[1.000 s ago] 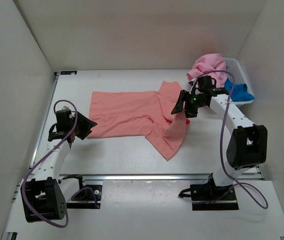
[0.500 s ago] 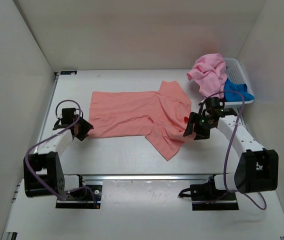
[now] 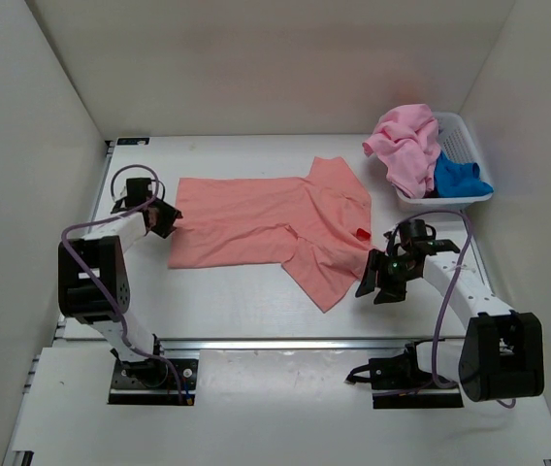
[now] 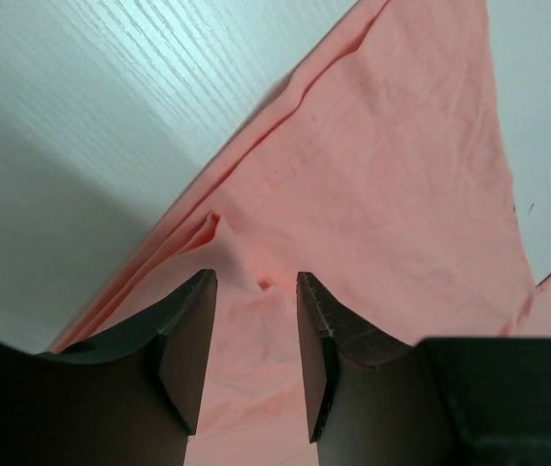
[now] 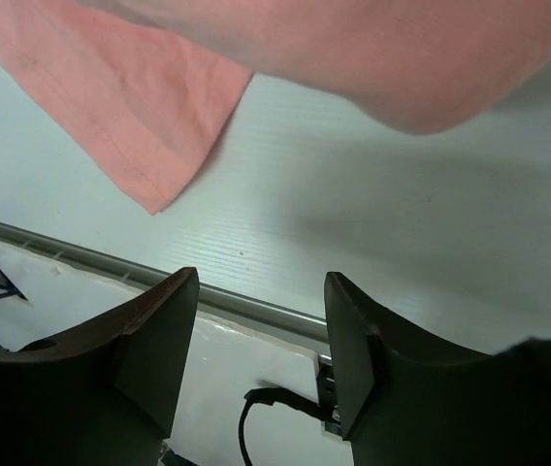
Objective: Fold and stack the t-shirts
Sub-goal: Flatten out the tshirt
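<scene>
A salmon-coral t-shirt (image 3: 256, 228) lies spread flat on the white table, with a folded flap (image 3: 329, 262) reaching toward the near edge. My left gripper (image 3: 169, 220) sits at the shirt's left edge. In the left wrist view its jaws (image 4: 254, 282) stand open low over the salmon cloth (image 4: 382, 184), which wrinkles between the fingers. My right gripper (image 3: 372, 286) hangs right of the flap, open with nothing in it (image 5: 261, 282); the flap's corner (image 5: 140, 116) lies ahead of it. A lighter pink t-shirt (image 3: 404, 141) and a bright blue one (image 3: 460, 178) sit in the basket.
The white plastic basket (image 3: 445, 201) stands at the far right by the wall. White walls close in the left, back and right. A metal rail (image 5: 256, 306) runs along the table's near edge, with cables below it.
My right gripper let go of the lifted part of the shirt, which now lies flat, and drew back toward the near edge. My left gripper moved farther along the shirt's left edge and narrowed.
</scene>
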Controlling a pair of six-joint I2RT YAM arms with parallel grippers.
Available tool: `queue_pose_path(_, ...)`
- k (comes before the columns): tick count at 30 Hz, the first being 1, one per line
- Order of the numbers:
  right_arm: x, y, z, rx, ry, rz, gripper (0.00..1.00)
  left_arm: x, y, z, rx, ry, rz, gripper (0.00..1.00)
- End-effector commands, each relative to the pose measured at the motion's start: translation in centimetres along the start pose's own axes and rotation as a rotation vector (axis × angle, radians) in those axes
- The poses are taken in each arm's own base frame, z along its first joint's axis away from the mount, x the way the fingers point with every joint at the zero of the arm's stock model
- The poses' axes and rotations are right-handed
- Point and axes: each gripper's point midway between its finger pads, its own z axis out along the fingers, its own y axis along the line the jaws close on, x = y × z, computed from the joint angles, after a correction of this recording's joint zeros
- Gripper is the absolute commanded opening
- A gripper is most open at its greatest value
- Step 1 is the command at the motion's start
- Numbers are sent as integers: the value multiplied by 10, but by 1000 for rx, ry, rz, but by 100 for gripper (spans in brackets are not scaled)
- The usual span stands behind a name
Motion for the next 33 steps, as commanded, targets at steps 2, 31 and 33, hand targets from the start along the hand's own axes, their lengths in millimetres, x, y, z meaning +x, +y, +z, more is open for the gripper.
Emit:
queue_pose_path(2, -4, 2, -2, -25, -36, -29, 52, -8, -5, 4, -13, -15, -19, 49)
queue_pose_path(31, 8, 44, 30, -80, -114, -107, 77, 26, -29, 13, 107, 169, -127, 0)
queue_pose_path(33, 10, 40, 40, -79, -108, -56, 79, 25, -39, 6, 150, 169, -143, 0)
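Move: The shirt's left end lies right under my left hand: the crease I go for is about 4 cm below and 1 cm ahead. The shirt's near left corner is roughly 11 cm back and 1 cm left of that hand, the far left corner some 14 cm ahead and 2 cm left. From my right hand the near sleeve corner is about 9 cm left, 3 cm back and 5 cm down; the red patch is some 19 cm ahead and 1 cm left. I sink my half-open left hand almost straight down about 4 cm onto the shirt's left end and shut the fingers, pinching up a crease; then, keeping hold, I draw it some 2 cm to the right and roll slightly. My right hand first stays put, then slides about 5 cm left at nearly the same height towards the near sleeve corner, opening wider. ##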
